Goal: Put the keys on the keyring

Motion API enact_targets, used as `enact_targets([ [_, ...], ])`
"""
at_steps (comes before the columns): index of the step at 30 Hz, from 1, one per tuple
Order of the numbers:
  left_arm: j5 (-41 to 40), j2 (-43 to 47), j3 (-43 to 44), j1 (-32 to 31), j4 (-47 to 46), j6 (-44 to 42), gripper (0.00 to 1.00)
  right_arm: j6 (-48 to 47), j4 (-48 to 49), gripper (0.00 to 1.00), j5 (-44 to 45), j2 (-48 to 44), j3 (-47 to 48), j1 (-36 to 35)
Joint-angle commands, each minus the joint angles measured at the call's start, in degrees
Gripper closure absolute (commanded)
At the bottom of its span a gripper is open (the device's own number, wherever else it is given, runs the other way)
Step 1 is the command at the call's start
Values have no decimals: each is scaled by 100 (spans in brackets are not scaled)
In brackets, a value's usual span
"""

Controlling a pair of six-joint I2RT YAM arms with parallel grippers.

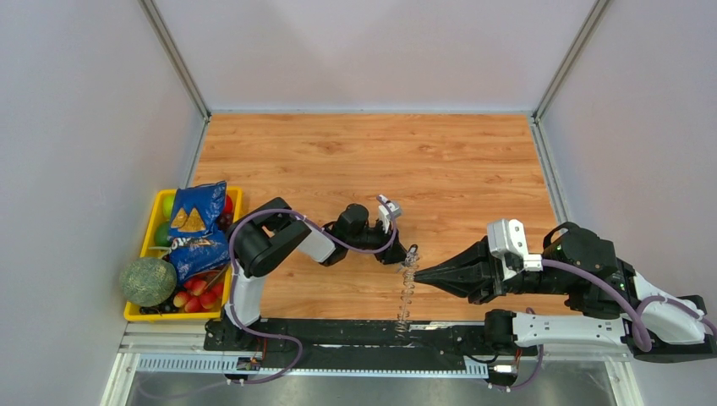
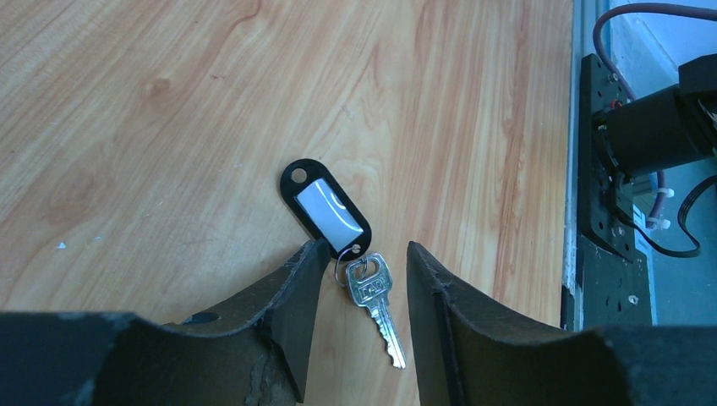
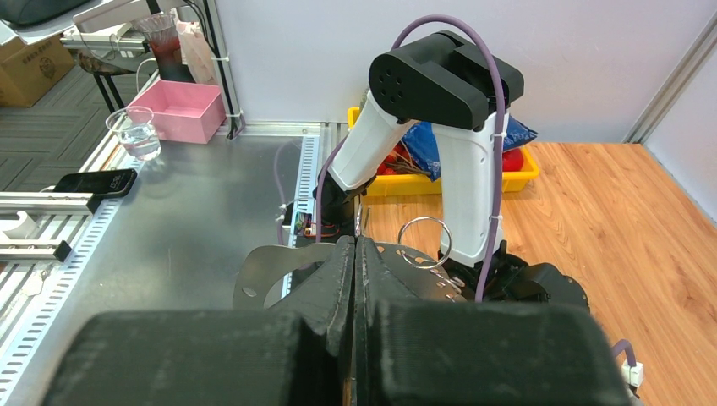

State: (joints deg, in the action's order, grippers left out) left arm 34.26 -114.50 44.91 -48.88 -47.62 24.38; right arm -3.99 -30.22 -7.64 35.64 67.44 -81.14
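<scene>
A silver key (image 2: 378,298) lies flat on the wooden table, joined by a small wire ring to a black oblong tag with a white window (image 2: 326,209). My left gripper (image 2: 366,247) is open and low over it, one finger on each side of the key, the left fingertip at the tag's end. The keyring (image 1: 407,296) is a thin grey metal piece held in the air near the table's front. My right gripper (image 1: 418,275) is shut on its rim. In the right wrist view the shut fingers (image 3: 342,271) pinch the grey band (image 3: 258,269), and a round wire loop (image 3: 425,243) rises from it.
A yellow bin (image 1: 134,314) at the left edge holds fruit, a blue snack bag (image 1: 196,222) and a melon (image 1: 147,282). A black rail (image 1: 338,331) runs along the near edge. The right arm's base (image 2: 651,135) is close to the key's right.
</scene>
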Motion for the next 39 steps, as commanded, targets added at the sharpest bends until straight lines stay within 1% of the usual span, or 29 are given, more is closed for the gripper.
enact_targets([
  [1,203,-109,-169,6,-164,-19,53,34,214,100,-90,15,76,-17],
  [9,264,-163,-321,2,-361,84,65,78,223,100,-131,106,131,-16],
  [12,298,-205,-301,2,-386,105,72,91,225,100,-130,124,138,-16],
  [19,326,-253,-272,2,-451,152,87,91,244,100,-102,123,130,-17],
  [22,371,-252,-276,6,-528,199,98,90,238,100,-81,122,129,-16],
  [23,393,-246,-286,3,-564,245,99,85,236,100,-72,111,129,-15],
  [27,521,0,-417,2,-823,386,100,82,233,100,-46,93,129,-14],
  [31,556,580,-567,2,-774,399,100,73,229,100,-17,73,141,-16],
  [35,430,1544,-732,9,-338,141,100,44,211,100,-8,75,185,-17],
  [39,247,2373,-830,4,361,-213,100,13,131,100,41,143,254,-21],
])
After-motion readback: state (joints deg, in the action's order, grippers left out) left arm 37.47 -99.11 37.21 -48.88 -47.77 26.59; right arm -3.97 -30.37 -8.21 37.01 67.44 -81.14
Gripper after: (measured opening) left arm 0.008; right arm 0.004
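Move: The key lies between and just below the left hand's open fingers, about 1 cm back, 1 cm to the left and 2 cm below. Its black tag is some 2 cm ahead, 3 cm to the right and 2 cm below that hand; the keyring is about 18 cm back, nearly level sideways and 38 cm above it. From the right hand, the key lies about 19 cm ahead, 1 cm to the right and some 40 cm below. Easing back and slightly down, about 1 cm each way, the left hand shuts its half-open fingers on the key near its tag end. With them closed it slides back nearly another 2 cm and a little left, then rises quickly by some 8 cm, towards the keyring. The right hand keeps hold of the keyring, almost still. ##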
